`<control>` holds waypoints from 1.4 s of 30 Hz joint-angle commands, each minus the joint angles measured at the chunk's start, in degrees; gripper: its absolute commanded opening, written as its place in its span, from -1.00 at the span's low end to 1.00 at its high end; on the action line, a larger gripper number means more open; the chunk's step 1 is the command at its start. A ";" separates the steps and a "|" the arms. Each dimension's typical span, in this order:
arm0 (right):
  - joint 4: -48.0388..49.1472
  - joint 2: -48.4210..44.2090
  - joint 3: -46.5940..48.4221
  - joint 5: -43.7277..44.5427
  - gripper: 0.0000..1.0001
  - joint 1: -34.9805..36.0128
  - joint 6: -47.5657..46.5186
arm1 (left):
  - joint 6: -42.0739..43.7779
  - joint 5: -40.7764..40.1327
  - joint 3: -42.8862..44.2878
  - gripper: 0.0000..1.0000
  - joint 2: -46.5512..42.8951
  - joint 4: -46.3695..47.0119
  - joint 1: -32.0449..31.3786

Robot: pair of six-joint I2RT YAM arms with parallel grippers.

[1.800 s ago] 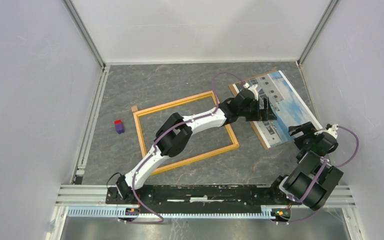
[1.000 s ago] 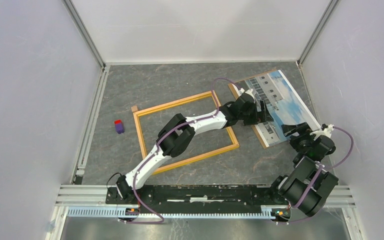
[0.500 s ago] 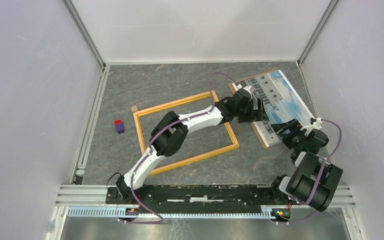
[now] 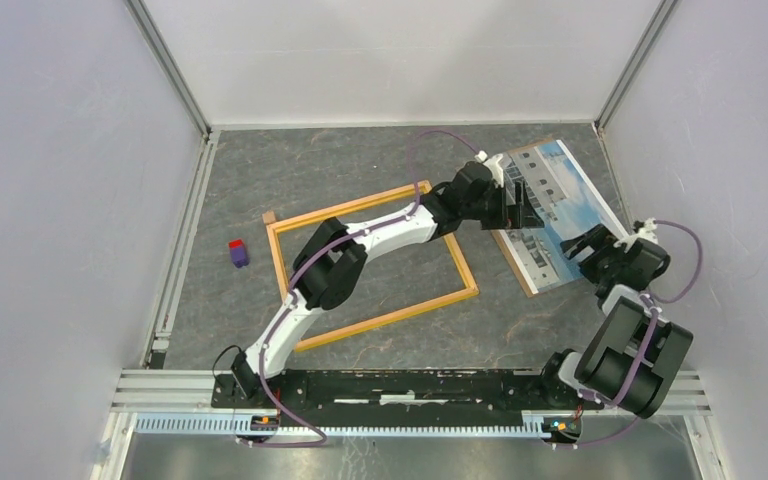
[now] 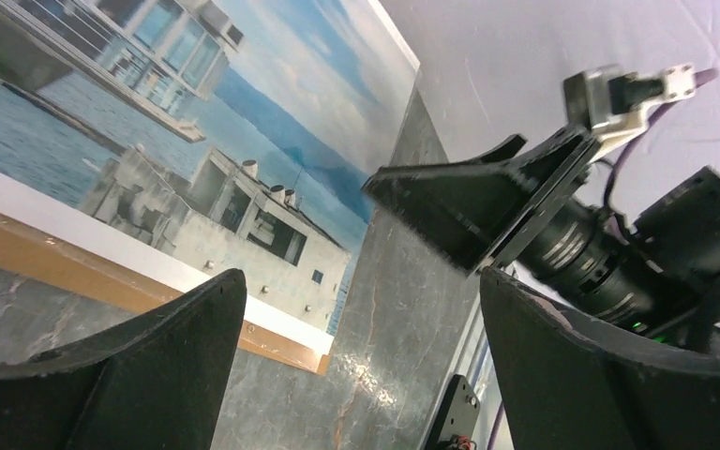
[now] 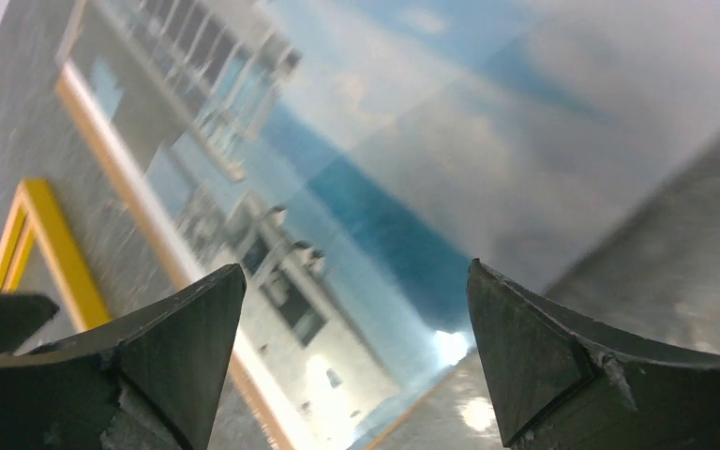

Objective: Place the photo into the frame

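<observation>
The photo (image 4: 565,185), a pale building under blue sky, lies at the back right on a brown backing board (image 4: 513,262). The frame (image 4: 285,272) of orange-yellow wood lies flat mid-table with nothing inside it. My left gripper (image 4: 520,208) reaches across the frame's far right corner and stands open over the photo's left part. In the left wrist view the photo (image 5: 197,141) and the board's edge (image 5: 103,277) lie ahead of its wide jaws (image 5: 361,281). My right gripper (image 4: 585,245) is open at the photo's near right corner. Its wrist view shows the photo (image 6: 384,159) between its fingers (image 6: 356,277).
A small purple and red block (image 4: 238,253) stands left of the frame. Grey walls close in on the left, back and right, and the right wall runs close to the photo. The frame's yellow bar (image 6: 47,244) appears at the left of the right wrist view.
My left gripper has shifted toward the back over the photo. The right arm swung in toward the photo's near corner, then drew slightly right. Both stayed open.
</observation>
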 commanded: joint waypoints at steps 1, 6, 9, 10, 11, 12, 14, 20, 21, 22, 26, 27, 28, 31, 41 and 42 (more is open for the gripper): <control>-3.32 0.49 2.09 7.20 0.89 -5.17 -1.66 | -2.54 4.61 3.60 1.00 3.49 4.68 -1.18; 1.63 3.87 0.93 3.03 0.88 -9.59 1.04 | -0.05 0.59 4.40 1.00 4.48 4.84 -2.22; 3.69 6.53 0.59 -0.21 0.87 -10.26 1.44 | -0.48 -1.18 5.76 1.00 6.11 3.47 -2.22; 4.66 7.10 0.30 -1.59 0.85 -10.26 1.77 | -0.69 -1.22 6.32 1.00 6.49 2.53 -2.22; 6.12 7.63 -0.42 -2.99 0.83 -10.24 2.48 | -0.80 -1.13 6.47 1.00 6.53 1.79 -2.22; 7.94 7.69 -1.47 -4.35 0.81 -10.12 3.68 | -0.54 -1.19 6.32 1.00 6.24 1.11 -2.24; 11.88 7.14 -4.14 -6.24 0.81 -9.69 4.97 | 1.42 -2.54 5.66 1.00 4.51 -1.61 -2.23; 14.22 5.44 -5.76 -6.65 0.79 -3.52 6.84 | 5.64 -8.64 2.82 1.00 -3.33 -13.52 -0.17; 13.77 5.06 -5.68 -6.03 0.79 -1.66 6.98 | 5.54 -8.73 1.20 1.00 -4.58 -13.68 0.54; 13.56 4.74 -5.71 -5.87 0.79 -0.04 7.27 | 5.42 -8.39 -0.12 1.00 -6.25 -13.27 1.21; 11.25 2.24 -6.18 -4.34 0.78 8.49 8.65 | 3.81 -6.59 -5.70 1.00 -9.81 -10.65 4.60; 9.88 1.35 -5.98 -4.27 0.78 10.27 8.69 | 3.31 -5.95 -6.61 1.00 -10.18 -10.02 5.71; 8.15 0.38 -5.71 -4.29 0.78 11.30 8.13 | 2.83 -5.36 -7.15 1.00 -10.26 -9.62 6.40; -2.16 -4.07 -2.50 -0.78 0.78 12.22 1.77 | 1.97 -3.02 -7.42 1.00 -9.23 -9.38 7.51; -20.46 7.07 24.71 19.07 0.85 12.13 -14.62 | -5.62 -2.99 -5.20 1.00 -5.74 -6.43 5.30; -21.76 10.12 27.79 20.56 0.85 12.14 -15.32 | -6.30 -3.78 -5.23 1.00 -5.65 -6.48 5.16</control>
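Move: The photo's middle lies about 7 cm to the left hand's right, level with it fore and aft, and some 12 cm below. From the low right hand it is about 7 cm ahead, 7 cm left and 3 cm lower. The frame's middle is roughly 32 cm left of the left hand and 11 cm back; from the right hand, 46 cm left and 3 cm back. Left hand dips, sweeps 12 cm left; right swings right, then 14 cm left over the photo, rises forward. ##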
